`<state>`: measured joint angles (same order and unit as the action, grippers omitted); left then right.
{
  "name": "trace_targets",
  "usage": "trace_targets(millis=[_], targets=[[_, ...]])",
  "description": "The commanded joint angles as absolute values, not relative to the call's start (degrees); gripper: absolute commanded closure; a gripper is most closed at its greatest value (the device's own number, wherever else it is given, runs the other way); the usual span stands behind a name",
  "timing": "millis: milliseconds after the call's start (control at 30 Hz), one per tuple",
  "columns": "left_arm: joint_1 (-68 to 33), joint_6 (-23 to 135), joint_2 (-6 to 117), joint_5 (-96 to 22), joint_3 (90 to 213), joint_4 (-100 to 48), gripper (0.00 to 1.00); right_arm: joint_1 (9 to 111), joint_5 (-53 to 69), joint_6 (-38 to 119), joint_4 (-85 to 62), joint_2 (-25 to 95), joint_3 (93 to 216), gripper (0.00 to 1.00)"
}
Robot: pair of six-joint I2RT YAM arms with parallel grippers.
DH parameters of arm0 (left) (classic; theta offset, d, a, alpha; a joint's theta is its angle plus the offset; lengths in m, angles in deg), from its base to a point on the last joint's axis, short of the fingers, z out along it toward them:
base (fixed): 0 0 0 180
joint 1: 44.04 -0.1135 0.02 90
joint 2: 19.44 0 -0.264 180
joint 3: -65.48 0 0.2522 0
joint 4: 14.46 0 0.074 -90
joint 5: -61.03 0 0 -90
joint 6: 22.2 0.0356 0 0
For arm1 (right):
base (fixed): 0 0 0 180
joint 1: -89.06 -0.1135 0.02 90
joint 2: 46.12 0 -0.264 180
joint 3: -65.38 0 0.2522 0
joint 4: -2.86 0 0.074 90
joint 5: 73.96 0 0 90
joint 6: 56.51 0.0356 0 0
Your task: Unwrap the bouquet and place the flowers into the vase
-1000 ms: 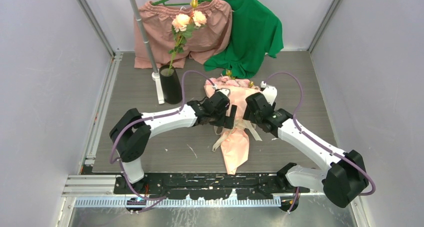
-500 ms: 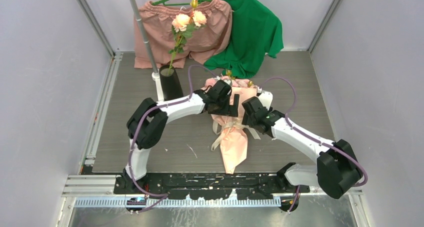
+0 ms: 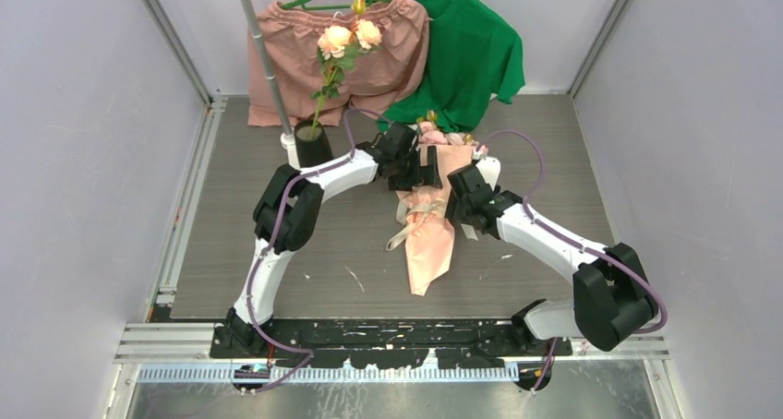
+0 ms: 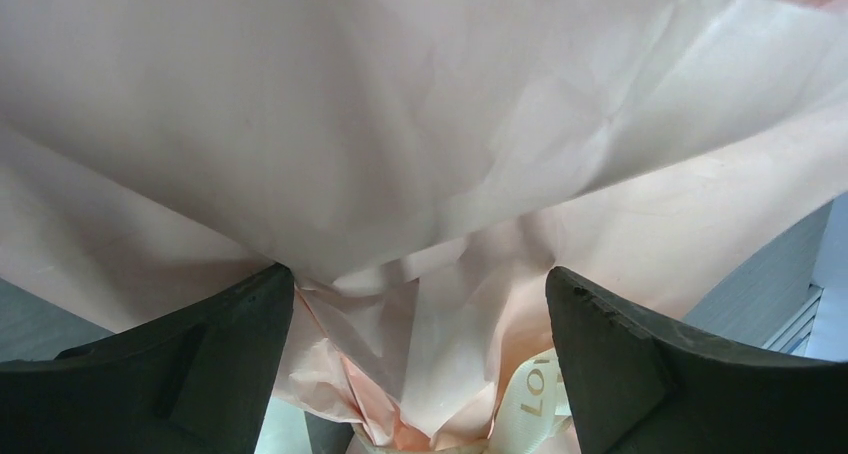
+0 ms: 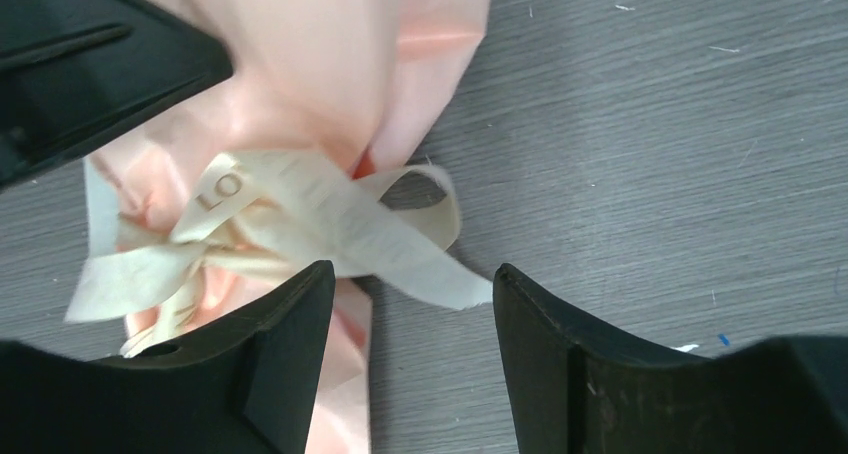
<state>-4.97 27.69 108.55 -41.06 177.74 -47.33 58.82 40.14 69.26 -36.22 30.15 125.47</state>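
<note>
The bouquet lies on the table, a salmon-pink paper cone with its tip toward the arm bases. The flowers show as pink roses at its far end. My left gripper is open, its fingers astride the wrap's crumpled paper, with the cream ribbon low between them. My right gripper is open beside the bow. A loose tail of the ribbon reaches across the gap at my right gripper's fingertips, ungripped. The black vase stands to the left of the bouquet.
Peach-cream roses stand in the vase. A grey pole on a white base rises just beside it. Pink shorts and a green shirt hang at the back, the shirt's hem close to the flowers.
My left arm has reached farther from its base. The bouquet has slid with it toward the back, so its roses now lie near the green shirt. Neither gripper's opening has visibly changed.
</note>
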Motion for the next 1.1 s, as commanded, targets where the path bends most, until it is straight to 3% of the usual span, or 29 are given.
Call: trace_targets(millis=[0,233,600,733,900,1067], targets=[[-5.32,28.71,114.28,-39.38,182.28,-48.24,0.02,59.00,39.49,66.86,-34.46,30.06,128.39,0.35],[-5.56,29.06,114.44,-39.32,184.15,-49.41,0.02,59.45,38.98,67.09,-31.28,30.15,124.00,0.35],[-8.35,28.93,110.07,-40.84,177.47,-46.90,0.02,62.45,38.83,68.20,-31.42,37.73,125.01,0.39],[-8.43,29.22,109.85,-41.11,177.18,-46.74,0.02,62.51,39.16,68.27,-31.38,39.19,124.91,0.57],[-8.39,29.39,110.09,-41.70,176.87,-46.26,0.02,62.60,39.82,68.82,-31.38,38.58,124.35,0.95],[-8.42,29.14,110.14,-42.20,176.64,-46.06,0.02,62.61,40.87,69.88,-34.34,35.02,125.25,0.99]])
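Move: The free tail of the cream ribbon lies about 6 cm below the right hand and 2 cm to its right, straight under in the forward sense. From that hand the ribbon's knot is some 7 cm to the left and 2 cm ahead, about as low; the pink flower heads are roughly 18 cm ahead and 4 cm left. From the left hand, the tail is some 10 cm back, 10 cm to the right and a few centimetres lower. Down by about 6 cm, after barely stirring at first, the right hand sinks to the ribbon's free tail, drifting 2 cm to its right and tipping slightly; near the bottom its half-open fingers shut fully, pinching the tail beside the knot. The left hand, fingers still wide around the wrapper above the knot, edges forward some 1.5 cm, swings slightly right and back left, and stays. ##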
